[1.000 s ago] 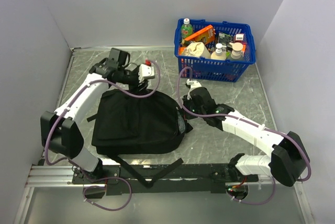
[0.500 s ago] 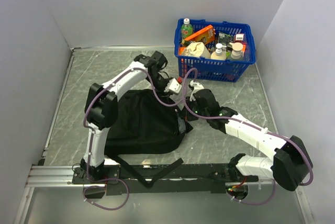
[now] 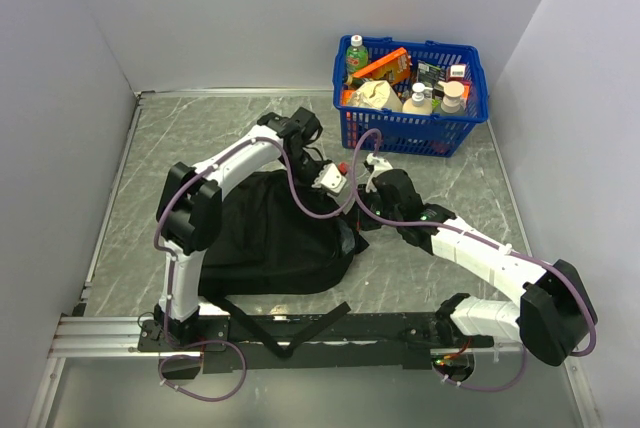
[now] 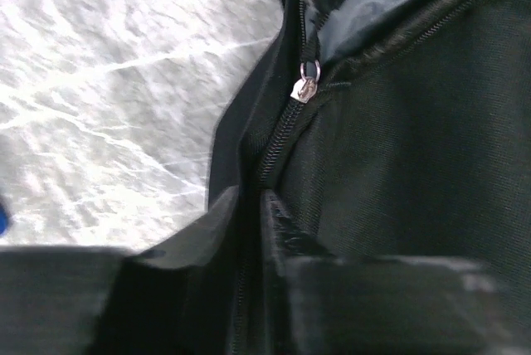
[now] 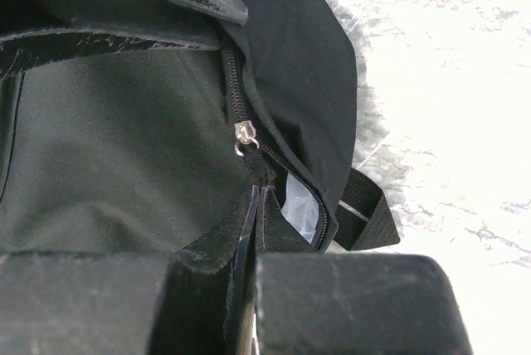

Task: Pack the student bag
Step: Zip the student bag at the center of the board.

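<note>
The student bag (image 3: 262,236) lies flat in the middle of the table, black, with its straps trailing toward the near edge. My left gripper (image 3: 340,186) reaches over to the bag's upper right rim. In the left wrist view its jaws (image 4: 253,206) stand pinched on the zipper seam, just below a silver zipper slider (image 4: 305,88). My right gripper (image 3: 362,210) sits at the same corner of the bag. In the right wrist view it (image 5: 257,206) is shut on the black pull tab under a second slider (image 5: 245,136). A sliver of grey lining (image 5: 300,206) shows beside it.
A blue plastic basket (image 3: 470,60) stands at the back right against the wall, filled with bottles and boxes. White walls close in the table on the left, back and right. A loose black strap (image 3: 300,333) crosses the mounting rail at the front.
My left arm swung from the back left of the bag across to its right rim, and its jaws closed in on the zipper seam. The right arm barely shifted.
</note>
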Available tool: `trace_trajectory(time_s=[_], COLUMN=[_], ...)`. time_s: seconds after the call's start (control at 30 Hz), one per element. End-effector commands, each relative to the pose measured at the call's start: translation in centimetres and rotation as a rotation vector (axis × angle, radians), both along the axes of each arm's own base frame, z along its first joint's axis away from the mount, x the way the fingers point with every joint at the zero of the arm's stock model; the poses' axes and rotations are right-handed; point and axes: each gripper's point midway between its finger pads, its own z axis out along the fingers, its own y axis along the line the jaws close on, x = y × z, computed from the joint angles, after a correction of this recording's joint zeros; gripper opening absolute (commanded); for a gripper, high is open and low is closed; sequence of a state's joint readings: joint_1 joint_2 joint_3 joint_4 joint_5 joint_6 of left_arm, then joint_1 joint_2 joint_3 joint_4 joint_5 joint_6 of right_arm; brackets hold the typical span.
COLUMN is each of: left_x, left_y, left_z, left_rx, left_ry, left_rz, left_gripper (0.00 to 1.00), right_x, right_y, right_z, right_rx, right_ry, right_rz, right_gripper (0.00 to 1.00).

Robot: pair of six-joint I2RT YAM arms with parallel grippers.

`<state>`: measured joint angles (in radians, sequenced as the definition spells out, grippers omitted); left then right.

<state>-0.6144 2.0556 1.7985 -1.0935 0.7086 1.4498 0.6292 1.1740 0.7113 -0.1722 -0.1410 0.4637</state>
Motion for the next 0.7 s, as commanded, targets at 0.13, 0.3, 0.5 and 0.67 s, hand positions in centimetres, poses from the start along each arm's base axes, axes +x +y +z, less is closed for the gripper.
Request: trace_trajectory(time_s=[0.13, 0.3, 0.5, 0.67], left_x=[0.9, 3.4, 8.0, 10.9], left_y=[-2.1, -2.5, -1.1, 1.1], left_z=[2.9, 3.4, 4.2, 4.3], left_rx=[-0.085, -0.105, -0.128, -0.107], left_ry=[-0.064, -0.111, -0.149, -0.192], left_rz=[0.059, 0.168, 0.359, 0.474], left_gripper=[0.01, 0.01, 0.01, 0.01], right_x=[0.8, 0.9, 1.0, 1.0], right_y=[0.1, -0.5, -1.5, -1.6], right_z=[2.1, 1.7, 2.1, 2.4], right_rx=[0.044, 0.008, -0.033, -0.042], right_ry=[-0.061, -0.055, -0.049, -0.040], right_rz=[-0.012, -0.025, -0.052, -0.055], right_gripper=[0.00, 0.00, 0.00, 0.00])
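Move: The zipped seam on the bag's rim lies right at the left fingertips, about 1 cm to their right and below. The zip slider sits some 4 cm back and 4 cm right of the left hand, and the blue basket roughly 20 cm ahead and 17 cm right of it. From the right hand, which already holds the pull tab, the slider is about 1 cm ahead, 2 cm left and slightly lower. The left fingers shut and pinch the bag's rim at the already zipped seam, then draw it forward, about 6 cm away from the slider, speeding up while the hand turns some 20 degrees counter-clockwise. The right hand keeps its closed grip on the pull tab against this, shifting only about 1.5 cm to the right. ##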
